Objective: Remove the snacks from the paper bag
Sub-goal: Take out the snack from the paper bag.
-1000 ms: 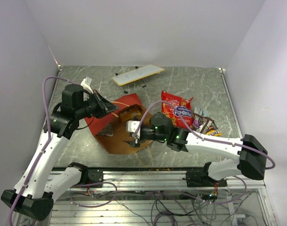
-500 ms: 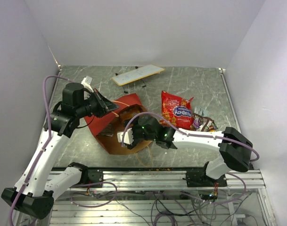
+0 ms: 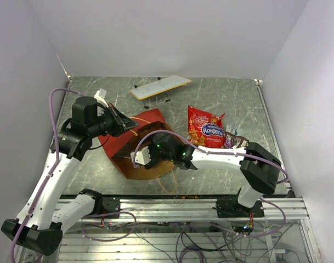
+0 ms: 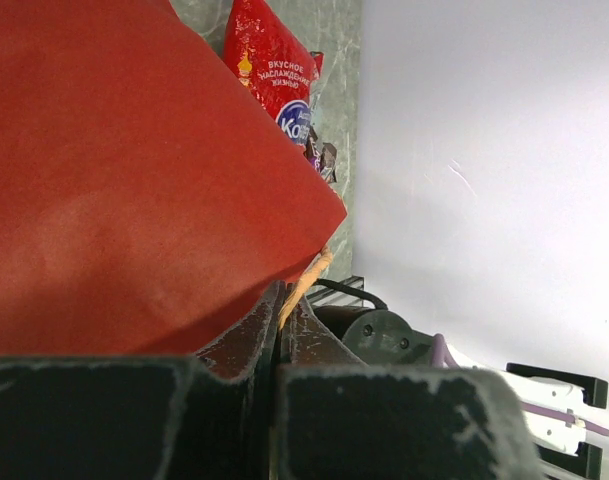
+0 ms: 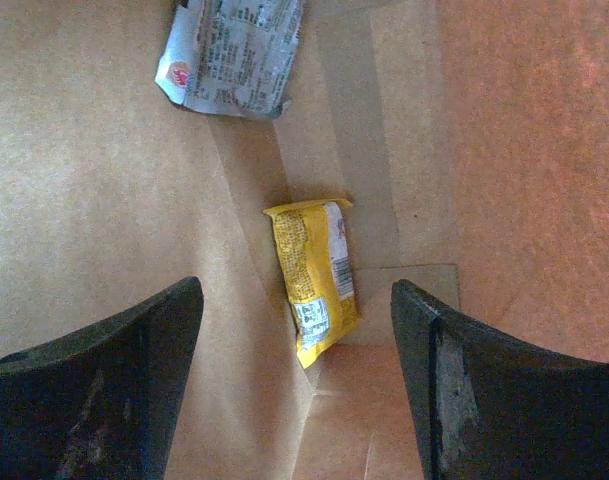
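Note:
The paper bag (image 3: 118,143) lies on its side, red outside and brown inside, its mouth toward the right. My left gripper (image 3: 123,121) is shut on its tan string handle (image 4: 310,278) at the upper rim; the bag's red wall (image 4: 104,150) fills the left wrist view. My right gripper (image 3: 142,160) is open and reaches into the bag's mouth. In the right wrist view, a yellow packet (image 5: 314,280) lies between the open fingers (image 5: 104,370) and a silver packet (image 5: 229,50) lies deeper in. The red chip bag (image 3: 206,129) and several small candy packets (image 3: 235,141) lie on the table to the right.
A flat white board on thin legs (image 3: 160,86) stands at the back. Grey walls close in on the left, right and back. The chip bag also shows in the left wrist view (image 4: 274,70).
My right gripper has moved lower into the paper bag's mouth. The left arm has held still with the handle.

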You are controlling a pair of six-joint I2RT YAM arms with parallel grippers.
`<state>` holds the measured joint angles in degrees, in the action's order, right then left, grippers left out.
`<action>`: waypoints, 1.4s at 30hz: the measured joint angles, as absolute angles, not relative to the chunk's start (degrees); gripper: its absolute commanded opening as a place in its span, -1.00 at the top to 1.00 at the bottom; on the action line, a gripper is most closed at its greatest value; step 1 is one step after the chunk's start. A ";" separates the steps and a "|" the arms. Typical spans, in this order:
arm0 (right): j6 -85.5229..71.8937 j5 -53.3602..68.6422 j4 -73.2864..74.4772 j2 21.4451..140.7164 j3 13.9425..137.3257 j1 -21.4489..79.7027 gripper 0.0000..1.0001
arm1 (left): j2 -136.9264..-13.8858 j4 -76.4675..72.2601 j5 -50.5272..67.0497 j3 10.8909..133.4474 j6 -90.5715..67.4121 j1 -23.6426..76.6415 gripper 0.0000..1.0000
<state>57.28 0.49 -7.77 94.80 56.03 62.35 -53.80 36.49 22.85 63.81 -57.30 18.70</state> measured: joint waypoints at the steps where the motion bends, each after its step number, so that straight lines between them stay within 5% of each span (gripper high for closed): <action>1: 57.28 0.05 -7.84 95.37 56.29 62.30 -0.51 | -53.80 36.49 22.85 63.81 -57.34 18.70 0.86; 27: 53.84 3.11 -5.80 97.86 59.59 58.92 -0.51 | -55.40 36.49 22.79 66.04 -55.24 18.70 0.86; 42: 51.51 2.31 -7.05 108.95 66.83 58.70 -0.52 | -58.17 36.84 24.45 68.01 -54.17 18.70 0.86</action>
<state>51.51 2.31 -7.05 108.95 66.83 58.70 -58.17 36.84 24.45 68.01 -54.17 18.70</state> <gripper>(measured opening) 0.765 0.075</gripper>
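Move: Inside the open paper bag, the yellow snack lies about 6 cm ahead of the right hand, 5 cm to its left and some 7 cm below, roughly along the line of the open fingers. The grey packet is about 7 cm nearer the bases than that snack and 10 cm left of it; the red sweets bag lies outside, some 24 cm to its right and 2 cm farther out. From the left hand, the yellow snack is about 5 cm ahead, 3 cm right and 25 cm below. Reaching deeper into the bag, the right hand eases forward with a small sway left and back, then dips more quickly down, forward and left towards the yellow snack, about 6 cm in all. Its fingers stay wide open and the wrist tips a little, under 10 degrees. The left hand keeps its pinch on the bag's handle, almost in place. ##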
